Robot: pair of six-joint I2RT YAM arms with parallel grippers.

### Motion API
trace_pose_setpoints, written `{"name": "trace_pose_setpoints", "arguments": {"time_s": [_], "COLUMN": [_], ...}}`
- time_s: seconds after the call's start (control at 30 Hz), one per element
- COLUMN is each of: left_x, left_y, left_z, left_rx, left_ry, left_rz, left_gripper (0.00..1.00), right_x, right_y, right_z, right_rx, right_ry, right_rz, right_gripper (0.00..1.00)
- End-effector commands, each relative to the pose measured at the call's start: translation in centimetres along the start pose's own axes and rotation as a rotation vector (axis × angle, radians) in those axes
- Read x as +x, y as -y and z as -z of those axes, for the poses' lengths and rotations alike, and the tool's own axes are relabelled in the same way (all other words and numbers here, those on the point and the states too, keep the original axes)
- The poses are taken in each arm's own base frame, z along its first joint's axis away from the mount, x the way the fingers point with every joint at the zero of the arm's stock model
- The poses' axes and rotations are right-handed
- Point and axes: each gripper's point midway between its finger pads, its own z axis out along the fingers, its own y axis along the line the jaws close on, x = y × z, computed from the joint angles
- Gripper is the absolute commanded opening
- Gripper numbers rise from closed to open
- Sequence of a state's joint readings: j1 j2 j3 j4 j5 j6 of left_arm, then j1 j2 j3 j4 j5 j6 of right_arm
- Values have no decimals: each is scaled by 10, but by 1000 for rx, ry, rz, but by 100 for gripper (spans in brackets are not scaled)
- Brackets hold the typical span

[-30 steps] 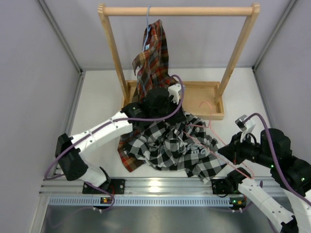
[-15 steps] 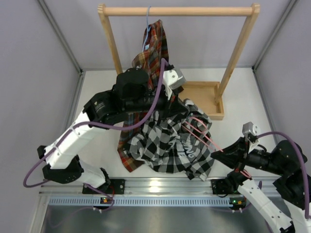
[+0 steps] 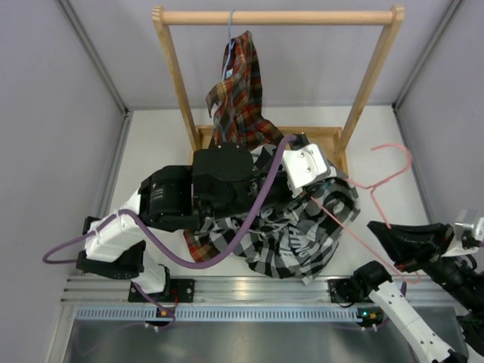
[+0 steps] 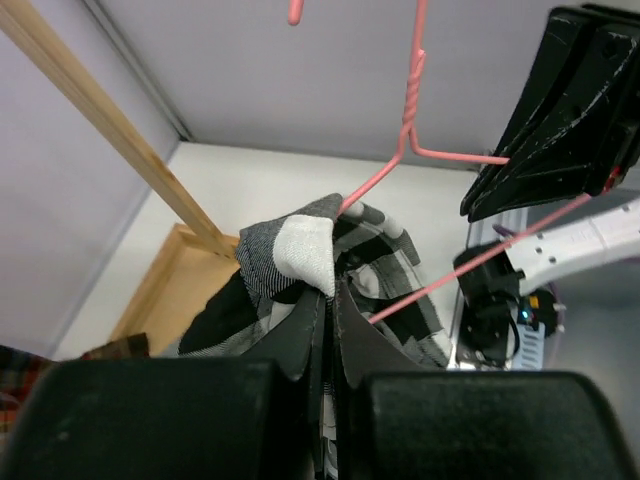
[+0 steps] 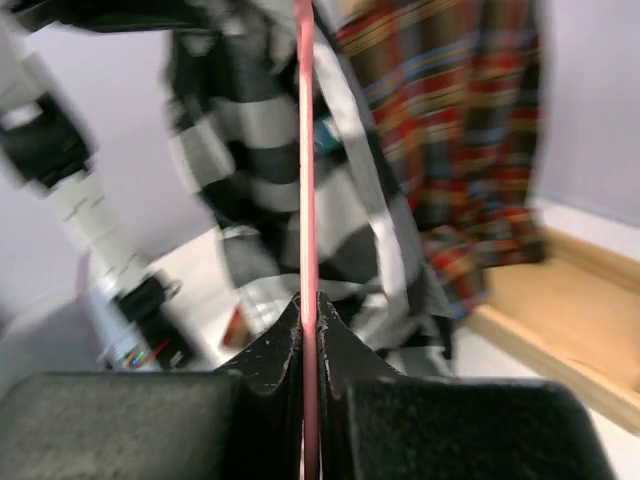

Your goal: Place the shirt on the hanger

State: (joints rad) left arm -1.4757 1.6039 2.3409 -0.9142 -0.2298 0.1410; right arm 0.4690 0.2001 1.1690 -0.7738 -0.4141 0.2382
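Note:
The black-and-white check shirt [image 3: 302, 234] hangs bunched from my left gripper [image 3: 321, 189], which is shut on a fold of it [image 4: 300, 255] and holds it above the table. The pink wire hanger [image 3: 386, 178] is raised at the right, its hook up; one wire runs down through the shirt's edge. My right gripper [image 3: 378, 231] is shut on the hanger's wire [image 5: 306, 150]. In the left wrist view the hanger [image 4: 405, 140] rises just behind the held fold, and the right gripper [image 4: 560, 110] is at the upper right.
A wooden rack [image 3: 276, 17] stands at the back with a red tartan shirt [image 3: 238, 87] on a light blue hanger [image 3: 230, 30]. Its wooden base tray [image 3: 325, 144] lies behind the arms. Grey walls close in both sides.
My left gripper has lifted the check shirt up and to the right. My right gripper has pulled back right and raised the pink hanger, which now stands upright with one wire still in the shirt.

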Motion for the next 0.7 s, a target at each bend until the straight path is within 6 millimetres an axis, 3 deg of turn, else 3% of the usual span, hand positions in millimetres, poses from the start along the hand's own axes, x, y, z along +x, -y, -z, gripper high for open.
{"name": "trace_pose_setpoints", "arguments": {"time_s": [0.0, 0.13, 0.27, 0.3, 0.4, 0.47, 0.5, 0.57, 0.6, 0.67], "left_x": [-66, -85, -83, -78, -53, -45, -28, -21, -6, 6], "left_y": [-21, -41, -55, -55, -48, -45, -42, -48, -47, -45], "left_z": [17, 16, -1, -6, -23, -18, -24, -11, -13, -7], "left_rx": [-92, -210, -328, -338, -330, -305, -296, -323, -323, -308], "left_ry": [243, 326, 347, 329, 256, 243, 204, 192, 155, 136], "left_rz": [-2, 14, 27, 12, -51, -70, -85, -79, -97, -121], "left_gripper": [0, 0, 0, 0, 0, 0, 0, 0, 0, 0], "right_x": [-42, -63, -51, -30, 0, 8, 13, 16, 19, 22], "right_y": [58, 57, 35, 21, 7, 4, 1, -13, -18, -23], "right_z": [28, 56, 35, 27, 15, 15, 14, 14, 13, 9], "right_rx": [403, 482, 336, 231, 93, 58, 28, -73, -110, -160], "right_ry": [216, 341, 176, 62, -127, -135, -152, -175, -189, -213], "right_rz": [8, 40, 75, 64, 36, 43, 41, 41, 42, 46], "right_gripper": [0, 0, 0, 0, 0, 0, 0, 0, 0, 0]}}
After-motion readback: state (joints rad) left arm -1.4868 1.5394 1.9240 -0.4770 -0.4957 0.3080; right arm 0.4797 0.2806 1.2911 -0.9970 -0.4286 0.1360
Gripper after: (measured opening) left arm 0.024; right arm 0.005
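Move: My left hand already grips the edge of the checked shirt's neckline; the hanger's neck is about 7 cm to its right, 2 cm back and roughly level. The shirt body hangs about 15 cm below that hand, some 3 cm to its left and 3 cm back. My right hand holds the hanger near its right corner, and the held neckline lies some 10 cm to its left, 4 cm ahead and 9 cm above. With the hanger's far end already in the shirt, I work both hands against each other. My left hand lifts the neckline about 5 cm while carrying it forward, then drops some 9 cm, easing right over the hanger. My right hand swings the hanger 6 cm right, turning about 20 degrees clockwise, then brings it back left, turning it back and sinking. Both grips stay shut. ##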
